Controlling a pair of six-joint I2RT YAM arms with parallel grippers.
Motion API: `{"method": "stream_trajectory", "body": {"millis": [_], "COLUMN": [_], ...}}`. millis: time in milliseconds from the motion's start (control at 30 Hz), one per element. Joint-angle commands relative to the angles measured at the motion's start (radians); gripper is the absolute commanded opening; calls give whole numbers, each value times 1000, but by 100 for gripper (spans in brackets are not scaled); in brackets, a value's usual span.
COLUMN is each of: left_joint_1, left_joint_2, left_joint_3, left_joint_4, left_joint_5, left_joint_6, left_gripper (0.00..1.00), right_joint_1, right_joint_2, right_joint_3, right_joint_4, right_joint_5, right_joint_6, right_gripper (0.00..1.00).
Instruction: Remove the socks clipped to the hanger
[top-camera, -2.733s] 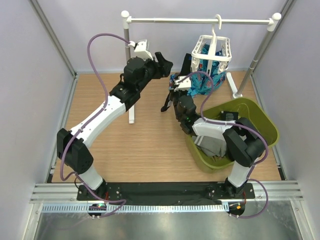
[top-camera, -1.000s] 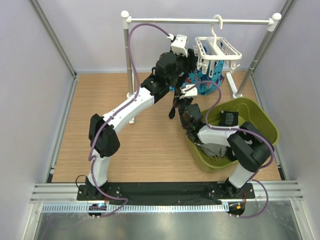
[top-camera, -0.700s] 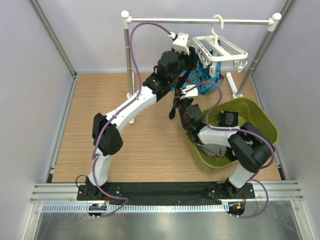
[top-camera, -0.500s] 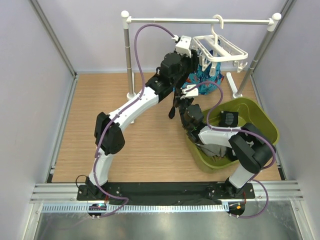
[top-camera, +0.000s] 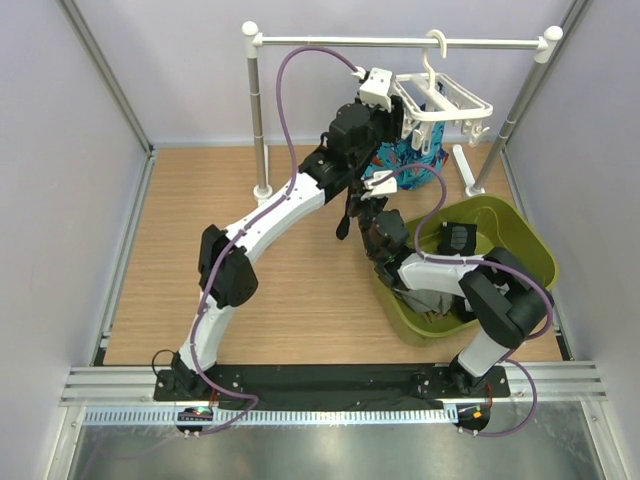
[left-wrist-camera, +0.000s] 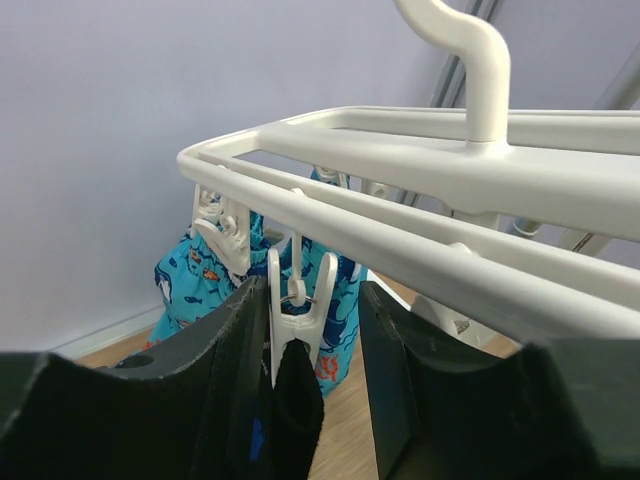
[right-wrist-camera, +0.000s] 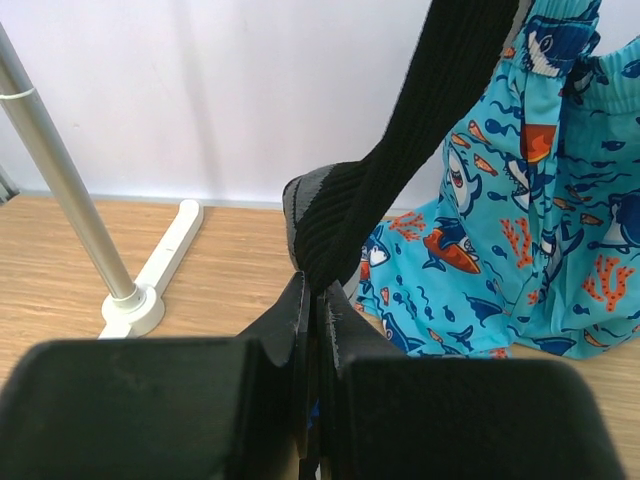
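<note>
The white hanger (top-camera: 440, 100) hangs by its hook from the rail, tilted; its frame (left-wrist-camera: 420, 160) fills the left wrist view. One of its clip pegs (left-wrist-camera: 296, 320) pinches the top of a black sock (left-wrist-camera: 295, 410). My left gripper (left-wrist-camera: 310, 290) is open and straddles that peg, with a gap on the right side. It sits at the hanger's left edge (top-camera: 395, 120). Lower down, my right gripper (right-wrist-camera: 318, 290) is shut on the same black sock (right-wrist-camera: 400, 160), which runs taut up to the peg. The right gripper (top-camera: 352, 205) is just left of the basket.
A bright blue patterned cloth (top-camera: 410, 160) hangs from the hanger behind the sock (right-wrist-camera: 540, 200). A green basket (top-camera: 530, 250) at the right holds a grey sock (top-camera: 430, 298) and a black one (top-camera: 457, 238). The white rail stand (top-camera: 400, 42) has a pole (right-wrist-camera: 50, 170) and foot (right-wrist-camera: 150, 280).
My left arm has swung right to the hanger's left edge, and the hanger has tipped. The right gripper has stayed put, holding the sock.
</note>
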Motion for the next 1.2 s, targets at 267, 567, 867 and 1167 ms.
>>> {"method": "stream_trajectory", "body": {"millis": [267, 567, 867, 1167], "left_joint_1": [-6, -9, -8, -9], "left_joint_2": [39, 48, 62, 47], "left_joint_3": [71, 91, 114, 104], "left_joint_4": [16, 29, 18, -4], "left_joint_5": [-42, -68, -63, -51], "left_joint_6": [30, 19, -7, -50], "left_gripper": [41, 36, 1, 0], "right_joint_1": [12, 16, 16, 16], "right_joint_2": [-59, -51, -57, -59], "right_joint_3": [-2, -4, -7, -7], "right_joint_4": [64, 64, 59, 61], "right_joint_5": [-18, -8, -2, 11], "right_joint_6": [17, 8, 2, -1], "right_gripper": [1, 1, 1, 1]}}
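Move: The clip that holds the black sock sits almost between the left hand's open fingers, about 1 cm ahead and 1 cm right, some 1 cm below. Overhead is the hanger, its middle roughly 4 cm ahead, 8 cm right and 4 cm up; the sock's middle is about 2 cm back, 4 cm left and 8 cm down. From the right hand, the clip is some 5 cm ahead, 8 cm right and 14 cm up. The clip's two prongs are squeezed between the left fingers, which begin half open and close to about a quarter, tightening firmly at the end. The left hand edges about 1 cm forward onto the clip while dipping 1.5 cm, coming back up 1 cm and sinking again slightly; the right fingers keep their pinch on the sock's lower part. ##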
